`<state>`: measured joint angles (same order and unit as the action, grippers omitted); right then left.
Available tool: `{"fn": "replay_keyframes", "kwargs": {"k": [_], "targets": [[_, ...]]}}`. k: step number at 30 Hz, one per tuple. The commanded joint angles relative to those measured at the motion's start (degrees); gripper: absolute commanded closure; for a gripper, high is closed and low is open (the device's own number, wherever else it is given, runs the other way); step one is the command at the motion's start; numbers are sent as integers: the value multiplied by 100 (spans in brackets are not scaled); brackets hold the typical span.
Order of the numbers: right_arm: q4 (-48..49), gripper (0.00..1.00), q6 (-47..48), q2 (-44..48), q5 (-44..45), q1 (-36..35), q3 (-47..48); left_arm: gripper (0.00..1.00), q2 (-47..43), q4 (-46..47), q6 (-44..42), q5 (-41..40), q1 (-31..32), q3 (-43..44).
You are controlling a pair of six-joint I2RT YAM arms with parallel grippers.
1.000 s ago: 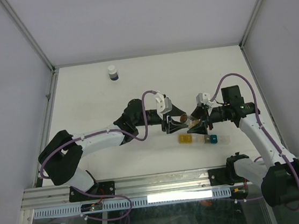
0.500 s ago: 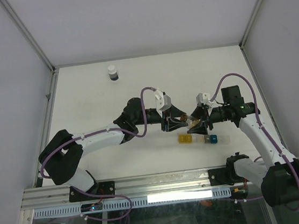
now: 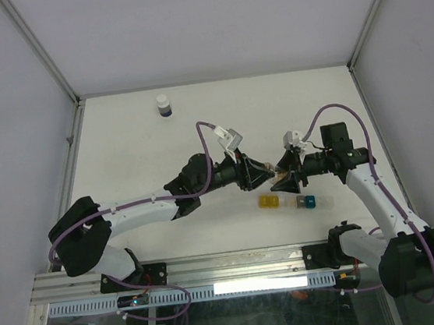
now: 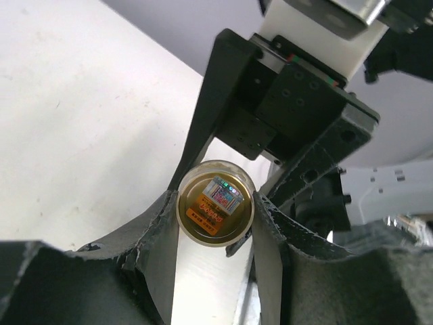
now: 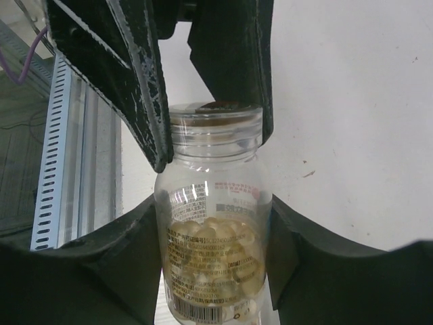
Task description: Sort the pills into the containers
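Observation:
My right gripper (image 5: 213, 217) is shut on a small clear vial (image 5: 213, 203) and holds it well above the table. Orange-tan pills (image 5: 216, 264) fill the vial's lower half. My left gripper (image 4: 215, 210) is shut on the vial's round gold cap (image 4: 215, 203). Its dark fingers (image 5: 142, 88) flank the cap (image 5: 215, 107) at the threaded mouth. From above, the left gripper (image 3: 264, 174) and the right gripper (image 3: 287, 176) meet tip to tip. The containers (image 3: 288, 201), a yellow, clear and teal strip, lie on the table right below them.
A white-capped dark blue bottle (image 3: 163, 106) stands far back on the left. The white table (image 3: 122, 157) is walled on three sides. A metal rail (image 3: 213, 266) with the arm bases runs along the near edge.
My left gripper has turned in place at the vial's mouth and has shut on the cap. The right gripper has kept the vial almost still.

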<state>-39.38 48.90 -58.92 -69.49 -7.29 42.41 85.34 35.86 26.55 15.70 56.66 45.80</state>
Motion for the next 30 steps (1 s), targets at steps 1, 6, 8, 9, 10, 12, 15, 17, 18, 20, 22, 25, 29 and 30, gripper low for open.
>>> {"fn": "replay_keyframes", "kwargs": {"k": [1, 6, 8, 9, 10, 12, 15, 17, 18, 20, 22, 25, 29, 30], "targets": [[428, 100, -300, -6, 54, 35, 100, 100, -307, -691, 1069, -1358, 308, 281], [459, 100, -348, -7, 58, 35, 100, 100, -304, -993, 1218, -1424, 362, 491], [459, 100, -355, 6, 63, 30, 100, 81, -306, -1027, 1214, -1332, 362, 541], [457, 100, -356, 15, 65, 31, 100, 72, -306, -1028, 1207, -1274, 363, 558], [457, 100, -355, 20, 65, 33, 100, 64, -307, -1030, 1183, -1222, 363, 562], [457, 100, -358, 28, 63, 34, 101, 50, -306, -1028, 1150, -1136, 363, 570], [457, 100, -362, 40, 47, 35, 100, 35, -307, -1028, 1079, -1053, 363, 519], [449, 100, -362, 51, 50, 30, 108, 26, -483, -1019, 1032, -1024, 355, 463], [449, 100, -364, 55, 43, 33, 101, 21, -548, -1019, 998, -1024, 354, 424], [453, 100, -364, 56, 41, 29, 96, 14, -669, -1012, 919, -1025, 345, 292], [448, 100, -360, 48, 32, 27, 100, 8, -827, -1019, 810, -1051, 337, 157], [454, 100, -364, 47, 32, 33, 100, 2, -1122, -991, 543, -960, 315, -115], [398, 100, -281, 47, -30, 50, 91, 1, -1648, -668, -180, -478, 180, -552], [380, 100, -245, 47, -70, 51, 92, 1, -1767, -519, -407, -363, 119, -666]]}}
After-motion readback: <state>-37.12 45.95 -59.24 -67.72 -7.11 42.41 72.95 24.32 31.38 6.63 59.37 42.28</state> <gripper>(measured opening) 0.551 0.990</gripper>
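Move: The jar's lid already sits between the left fingertips, with the jar body about 5 cm to the right of that hand and 1 cm back. On the table, some 17 cm below the left hand, lie the yellow container, roughly 2 cm right and 1 cm back, and the teal container, about 14 cm right and 2 cm back. From the right hand, which grips the jar body, the lid is about 5 cm left, 1 cm forward and 1 cm lower. The jar's lid, still pinched by the left fingers, gets the last of a twist, some 15 degrees counter-clockwise as seen facing it, with the hand almost in place. Then those fingers spread wide, let go and back off leftward about 3.5 cm, also back and up by nearly half as much. The right hand keeps its grip on the jar body, easing forward barely 1 cm. ##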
